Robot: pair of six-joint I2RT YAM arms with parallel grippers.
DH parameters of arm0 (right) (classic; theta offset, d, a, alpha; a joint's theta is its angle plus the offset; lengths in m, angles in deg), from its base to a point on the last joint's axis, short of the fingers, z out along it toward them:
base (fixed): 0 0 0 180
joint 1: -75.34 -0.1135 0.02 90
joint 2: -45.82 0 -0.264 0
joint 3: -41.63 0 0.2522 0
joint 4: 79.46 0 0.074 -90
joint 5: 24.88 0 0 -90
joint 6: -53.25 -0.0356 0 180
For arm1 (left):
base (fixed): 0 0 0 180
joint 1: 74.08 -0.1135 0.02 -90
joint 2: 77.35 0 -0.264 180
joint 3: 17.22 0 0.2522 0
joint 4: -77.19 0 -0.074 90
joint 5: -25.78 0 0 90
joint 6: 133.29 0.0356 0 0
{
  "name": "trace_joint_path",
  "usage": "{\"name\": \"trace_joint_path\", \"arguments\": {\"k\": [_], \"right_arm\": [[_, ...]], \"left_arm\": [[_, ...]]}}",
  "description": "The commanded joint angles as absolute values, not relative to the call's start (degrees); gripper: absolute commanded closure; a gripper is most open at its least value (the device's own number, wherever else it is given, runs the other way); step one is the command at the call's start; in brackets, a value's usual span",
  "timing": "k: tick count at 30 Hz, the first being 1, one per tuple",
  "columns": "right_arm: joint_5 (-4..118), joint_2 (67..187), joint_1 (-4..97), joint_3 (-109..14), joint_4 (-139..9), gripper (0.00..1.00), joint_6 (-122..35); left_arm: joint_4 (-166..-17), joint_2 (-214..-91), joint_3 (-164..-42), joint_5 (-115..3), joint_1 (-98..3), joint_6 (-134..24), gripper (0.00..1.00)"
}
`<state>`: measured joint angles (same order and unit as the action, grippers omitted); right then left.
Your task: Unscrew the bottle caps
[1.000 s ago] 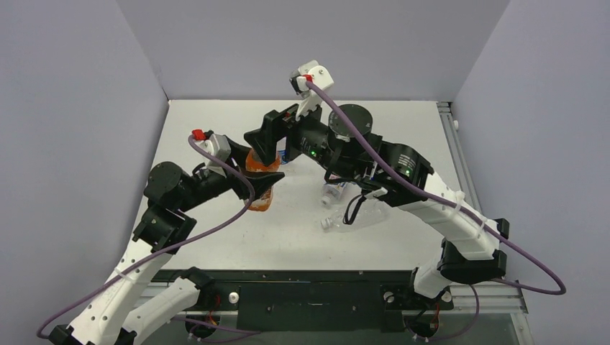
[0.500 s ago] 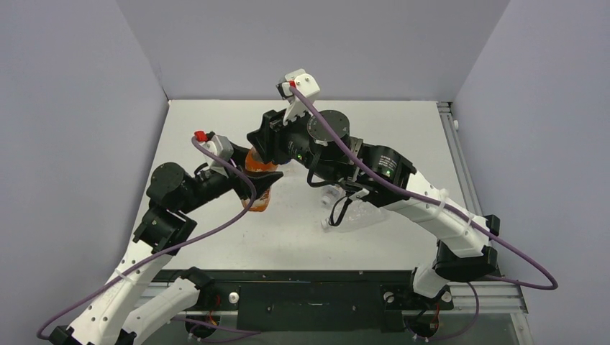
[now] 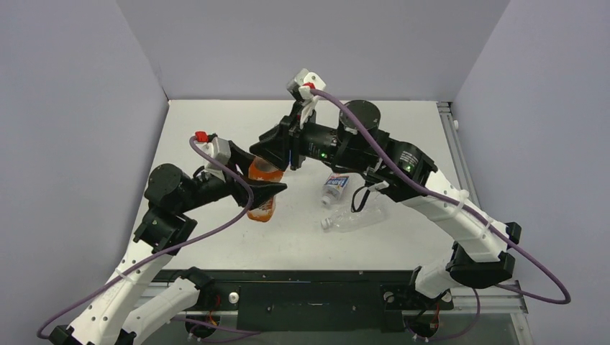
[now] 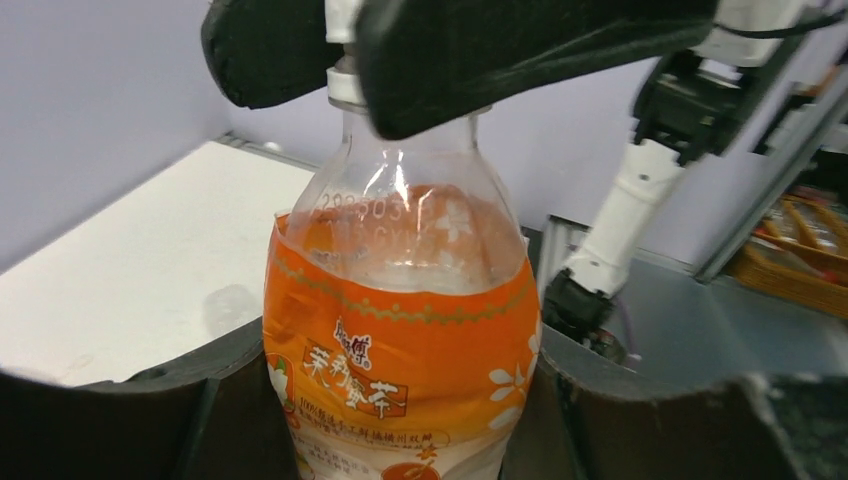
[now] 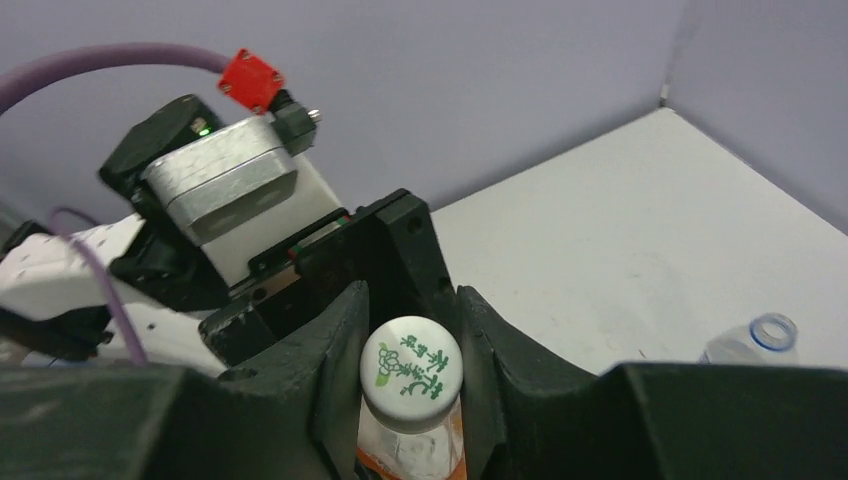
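The orange-labelled bottle (image 3: 261,190) (image 4: 400,340) stands upright left of the table's middle. My left gripper (image 3: 263,192) (image 4: 400,425) is shut on its body, one dark finger on each side of the label. Its white bottle cap (image 5: 410,372), printed in green, sits on the neck. My right gripper (image 3: 278,157) (image 5: 411,378) is shut on that cap from the side, both fingers (image 5: 335,375) pressed to its sides. In the left wrist view those fingers (image 4: 480,50) hide almost all of the cap.
Two clear bottles lie on the white table (image 3: 216,129) right of centre: a short one with a blue-white label (image 3: 335,187) and a plain one (image 3: 357,218). An uncapped bottle neck (image 5: 765,335) shows at the right wrist view's right edge. Grey walls enclose three sides.
My right gripper, open over the orange bottle a second ago, has turned at the wrist and shut on the cap. The left gripper keeps its hold on the bottle.
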<state>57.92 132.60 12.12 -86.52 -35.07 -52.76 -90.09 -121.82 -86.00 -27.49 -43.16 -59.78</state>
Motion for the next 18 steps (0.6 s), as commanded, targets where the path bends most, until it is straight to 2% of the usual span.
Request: {"name": "trace_joint_path", "arguments": {"k": [1, 6, 8, 9, 10, 11, 13, 14, 18], "right_arm": [[26.9, 127.0, 16.3, -83.6, -45.7, 1.0, -53.1], [18.9, 124.4, 18.7, -77.2, -53.2, 1.0, -57.7], [21.4, 124.0, 19.1, -76.7, -52.0, 0.84, -56.4], [26.6, 123.8, 19.1, -76.8, -49.8, 0.66, -55.8], [29.9, 123.3, 19.0, -76.8, -48.8, 0.53, -54.8], [37.5, 123.2, 18.8, -76.8, -47.2, 0.3, -54.3], [50.0, 122.5, 17.8, -77.3, -45.4, 0.21, -53.3], [57.8, 122.2, 16.6, -77.5, -44.6, 0.21, -52.6], [75.0, 123.9, 10.9, -81.0, -40.6, 0.19, -50.8]], "left_arm": [[-96.9, -122.9, -89.7, -13.7, -43.2, -70.0, 0.91], [-97.9, -124.0, -91.6, -6.3, -42.3, -74.0, 0.93], [-97.4, -124.4, -92.0, -6.2, -42.2, -73.1, 0.93], [-96.8, -124.5, -92.0, -6.9, -42.2, -72.7, 0.94], [-96.5, -124.6, -91.9, -7.4, -42.2, -71.3, 0.95], [-95.8, -124.7, -91.9, -8.6, -42.2, -70.4, 0.95], [-94.4, -124.7, -91.5, -12.0, -42.2, -67.5, 0.95], [-93.5, -124.7, -91.4, -13.5, -42.2, -64.9, 0.95], [-89.4, -124.7, -90.9, -24.7, -42.2, -56.8, 0.92]]}}
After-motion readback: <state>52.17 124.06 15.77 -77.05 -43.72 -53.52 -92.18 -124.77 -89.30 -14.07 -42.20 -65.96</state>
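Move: My right fingers already pinch the white cap of the orange bottle, so it sits right at that hand point. From my left hand, which holds the bottle's body, the cap is some 9 cm above, straight ahead 0 and about 1 cm to the right. From my right hand, all roughly 35-45 cm down on the table, the opened Pepsi bottle stands about 20 cm ahead and level sideways, the blue-label bottle lies about 14 cm ahead and 15 cm right, the clear bottle about 5 cm ahead and 20 cm right. I swing both hands back about 6 cm, my left turning the held bottle clockwise some 20 degrees while my right twists the pinched cap counter-clockwise about as much. Then I spread my right fingers wide, letting go of the cap, and carry them forward again, ending a little right and up; my left keeps its grip and eases slightly forward. ##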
